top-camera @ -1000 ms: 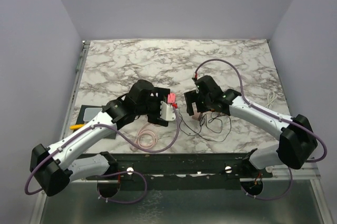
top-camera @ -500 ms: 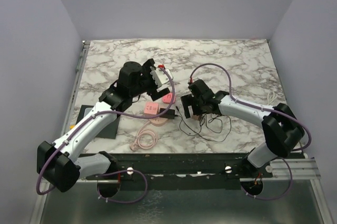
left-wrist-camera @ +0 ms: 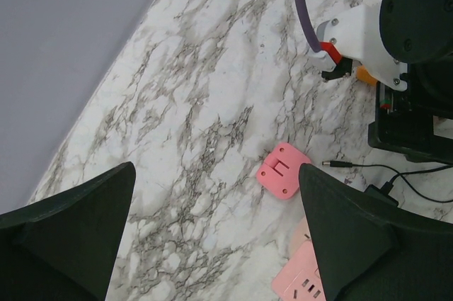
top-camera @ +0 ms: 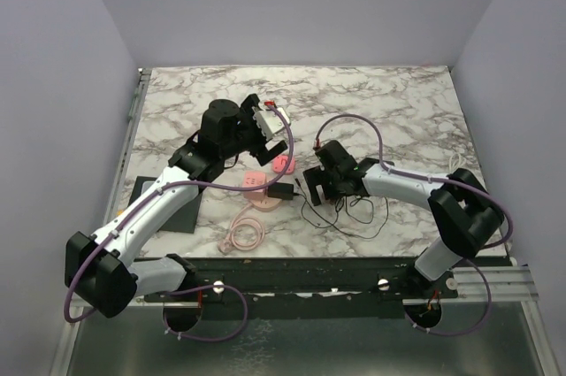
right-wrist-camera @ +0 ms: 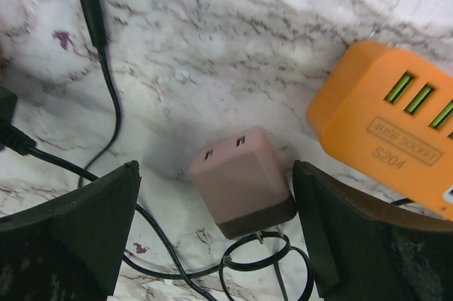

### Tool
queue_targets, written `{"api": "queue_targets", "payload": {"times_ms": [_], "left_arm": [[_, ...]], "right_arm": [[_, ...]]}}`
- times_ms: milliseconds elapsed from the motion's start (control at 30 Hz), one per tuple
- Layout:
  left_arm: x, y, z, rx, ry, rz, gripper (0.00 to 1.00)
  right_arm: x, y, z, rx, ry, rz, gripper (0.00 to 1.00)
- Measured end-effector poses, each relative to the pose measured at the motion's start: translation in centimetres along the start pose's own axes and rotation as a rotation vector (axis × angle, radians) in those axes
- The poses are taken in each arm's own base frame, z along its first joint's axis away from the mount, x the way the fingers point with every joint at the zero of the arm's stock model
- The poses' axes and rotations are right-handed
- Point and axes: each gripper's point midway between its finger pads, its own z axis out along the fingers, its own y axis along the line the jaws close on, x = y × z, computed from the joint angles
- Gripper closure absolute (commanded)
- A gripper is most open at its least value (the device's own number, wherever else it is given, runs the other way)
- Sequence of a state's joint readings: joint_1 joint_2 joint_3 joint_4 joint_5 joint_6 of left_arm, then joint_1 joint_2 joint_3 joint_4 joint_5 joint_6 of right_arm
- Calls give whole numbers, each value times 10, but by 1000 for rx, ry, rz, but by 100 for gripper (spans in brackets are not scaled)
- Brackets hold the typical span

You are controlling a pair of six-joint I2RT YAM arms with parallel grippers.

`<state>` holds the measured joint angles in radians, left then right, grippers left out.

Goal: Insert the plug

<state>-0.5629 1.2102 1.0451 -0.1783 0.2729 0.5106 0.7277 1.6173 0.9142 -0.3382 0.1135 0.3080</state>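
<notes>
The plug (right-wrist-camera: pixel 244 180) is a brownish-pink charger cube with two slots on its light end. It lies on the marble between the fingers of my right gripper (right-wrist-camera: pixel 214 173), which is open and low over it, touching nothing. A black cable (right-wrist-camera: pixel 106 131) loops beside and under it. The pink socket (top-camera: pixel 256 183) lies flat left of the right gripper (top-camera: pixel 320 183), and one corner of the socket (left-wrist-camera: pixel 304 283) shows in the left wrist view. My left gripper (top-camera: pixel 265 119) hangs open and empty above the table behind it, as the left wrist view (left-wrist-camera: pixel 212 244) also shows.
An orange multi-socket block (right-wrist-camera: pixel 386 124) lies right beside the plug. A small pink plate (left-wrist-camera: pixel 283 170) and a black adapter (top-camera: pixel 281 190) with a barrel connector (left-wrist-camera: pixel 336 165) lie near the pink socket. A pink coiled cable (top-camera: pixel 246 234) and a black mat (top-camera: pixel 150 195) are at the front left.
The left arm rose from the pink socket and swung back, uncovering it. The right gripper lowered toward the table. Both grippers stayed open.
</notes>
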Motion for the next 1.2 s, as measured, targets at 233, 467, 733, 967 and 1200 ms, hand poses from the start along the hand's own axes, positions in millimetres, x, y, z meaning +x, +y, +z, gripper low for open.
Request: {"api": "queue_targets", "payload": {"times_ms": [233, 467, 733, 967, 1200], "left_arm": [[-1, -1, 0, 6, -6, 0, 1], [-3, -3, 0, 19, -16, 1, 1], [-1, -6, -3, 23, -18, -5, 1], [9, -15, -4, 33, -2, -61, 1], [7, -23, -4, 62, -13, -124, 1]], "right_arm": [[17, 0, -3, -21, 27, 3, 12], [16, 0, -5, -21, 22, 12, 21], [7, -4, 1, 21, 16, 13, 47], [-6, -7, -4, 47, -11, 13, 57], [-66, 1, -38, 22, -190, 7, 57]]}}
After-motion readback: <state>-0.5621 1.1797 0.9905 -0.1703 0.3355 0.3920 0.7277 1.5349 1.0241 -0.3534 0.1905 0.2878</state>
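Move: Between the right hand's wide-open fingers, about 1 cm to the right of their middle and 1 cm below it, lies the small pink cube plug. The orange power strip is some 8 cm to this hand's right and 3 cm ahead. The pink square block stands about 10 cm left and 6 cm ahead, the black cord tip about 7 cm left and 2 cm ahead. From the left hand, the cube plug is some 6 cm back, 13 cm right and 24 cm below. Sliding back a centimetre or two just over the table, the right hand returns forward while its fingers close on the sides of the pink cube plug, then lifts it about 7 cm, ever faster, also going some 3 cm forward towards the left hand, fingers tilting up about 10 degrees. The left hand, empty and open, eases back about 2 cm and sinks slightly, tipping down a little. ##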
